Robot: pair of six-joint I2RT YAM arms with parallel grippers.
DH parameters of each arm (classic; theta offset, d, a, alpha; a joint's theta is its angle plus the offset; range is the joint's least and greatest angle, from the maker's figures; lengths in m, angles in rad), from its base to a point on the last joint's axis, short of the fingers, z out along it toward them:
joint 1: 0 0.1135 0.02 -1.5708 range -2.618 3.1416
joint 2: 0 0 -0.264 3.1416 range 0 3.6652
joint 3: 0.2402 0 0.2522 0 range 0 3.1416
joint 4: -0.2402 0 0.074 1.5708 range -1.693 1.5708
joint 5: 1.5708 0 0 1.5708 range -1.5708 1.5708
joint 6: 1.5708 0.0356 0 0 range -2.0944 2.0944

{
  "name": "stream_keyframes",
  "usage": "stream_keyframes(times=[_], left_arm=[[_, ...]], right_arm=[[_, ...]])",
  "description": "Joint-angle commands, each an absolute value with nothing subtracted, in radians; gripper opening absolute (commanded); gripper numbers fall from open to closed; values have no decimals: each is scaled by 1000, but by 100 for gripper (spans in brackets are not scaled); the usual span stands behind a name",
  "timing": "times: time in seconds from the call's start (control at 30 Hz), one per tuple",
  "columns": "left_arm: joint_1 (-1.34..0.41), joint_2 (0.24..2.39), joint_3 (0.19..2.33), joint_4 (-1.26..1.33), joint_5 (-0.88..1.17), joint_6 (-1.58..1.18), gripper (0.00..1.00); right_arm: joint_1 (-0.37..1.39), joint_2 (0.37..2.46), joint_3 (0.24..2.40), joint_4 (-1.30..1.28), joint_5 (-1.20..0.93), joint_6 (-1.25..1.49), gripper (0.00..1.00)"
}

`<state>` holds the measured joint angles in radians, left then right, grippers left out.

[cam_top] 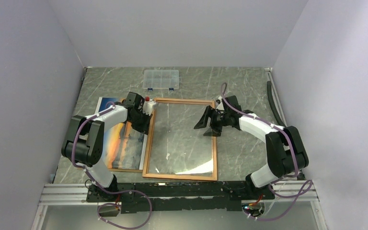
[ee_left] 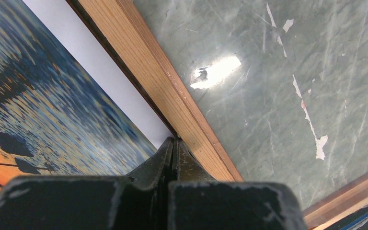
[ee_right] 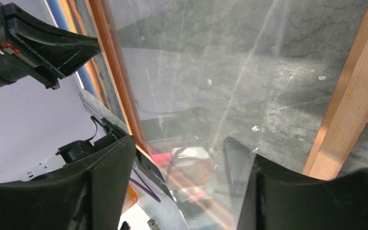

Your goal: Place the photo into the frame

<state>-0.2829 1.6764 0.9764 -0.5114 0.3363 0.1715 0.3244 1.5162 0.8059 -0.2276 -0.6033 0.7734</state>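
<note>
The frame (cam_top: 149,143) lies flat mid-table with its light wood side up (ee_left: 143,67) and the marble showing through its clear pane (ee_right: 211,72). The sunset photo (cam_top: 124,141) lies picture-up just left of it, partly under my left arm; its white margin (ee_left: 100,67) runs along the frame's outer edge. My left gripper (cam_top: 148,106) is shut, its tips (ee_left: 174,143) against the frame's left rail about midway along, with nothing visible between them. My right gripper (cam_top: 205,123) stands open over the pane's right part (ee_right: 182,158), inside the right rail (ee_right: 350,96).
A small clear compartment box (cam_top: 161,79) stands at the back. A brown board edge (cam_top: 124,170) shows under the photo's near side. A black cable (cam_top: 273,103) runs along the right wall. The aluminium mounting rail (cam_top: 172,191) lines the near edge.
</note>
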Motion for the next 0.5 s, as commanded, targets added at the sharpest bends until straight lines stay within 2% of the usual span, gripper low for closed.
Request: stream_keyframes(times=[0.0, 0.13, 0.47], left_arm=[[-296, 1649, 966, -497, 377, 175, 3], [-296, 1649, 966, -499, 378, 173, 3], [-297, 1652, 972, -505, 380, 167, 3]], right_arm=[[329, 1515, 884, -356, -538, 688, 77], [328, 1507, 912, -463, -436, 626, 84], [330, 1562, 1014, -635, -270, 549, 88]])
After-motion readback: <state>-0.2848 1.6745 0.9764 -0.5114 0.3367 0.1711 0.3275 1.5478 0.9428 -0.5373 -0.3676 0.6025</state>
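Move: The clear pane slopes over the frame, its middle about 10 cm left of the right hand, 1 cm back and 5 cm below. The frame's right bar passes about 5 cm right of that hand, level with it and some 7 cm below. Its far bar's middle lies roughly 17 cm ahead and 9 cm left. From the left hand, that stretch of right bar is about 28 cm right and 2 cm back. The clear pane is left to go down inside the frame as the right hand, already half open, spreads its fingers wider and shifts about 4 cm to the right, sinking some 2 cm towards the frame's right bar. The right wrist rolls nearly 20 degrees so the fingers point more steeply down. The left hand's shut fingertips stay put beside the frame's left bar. ##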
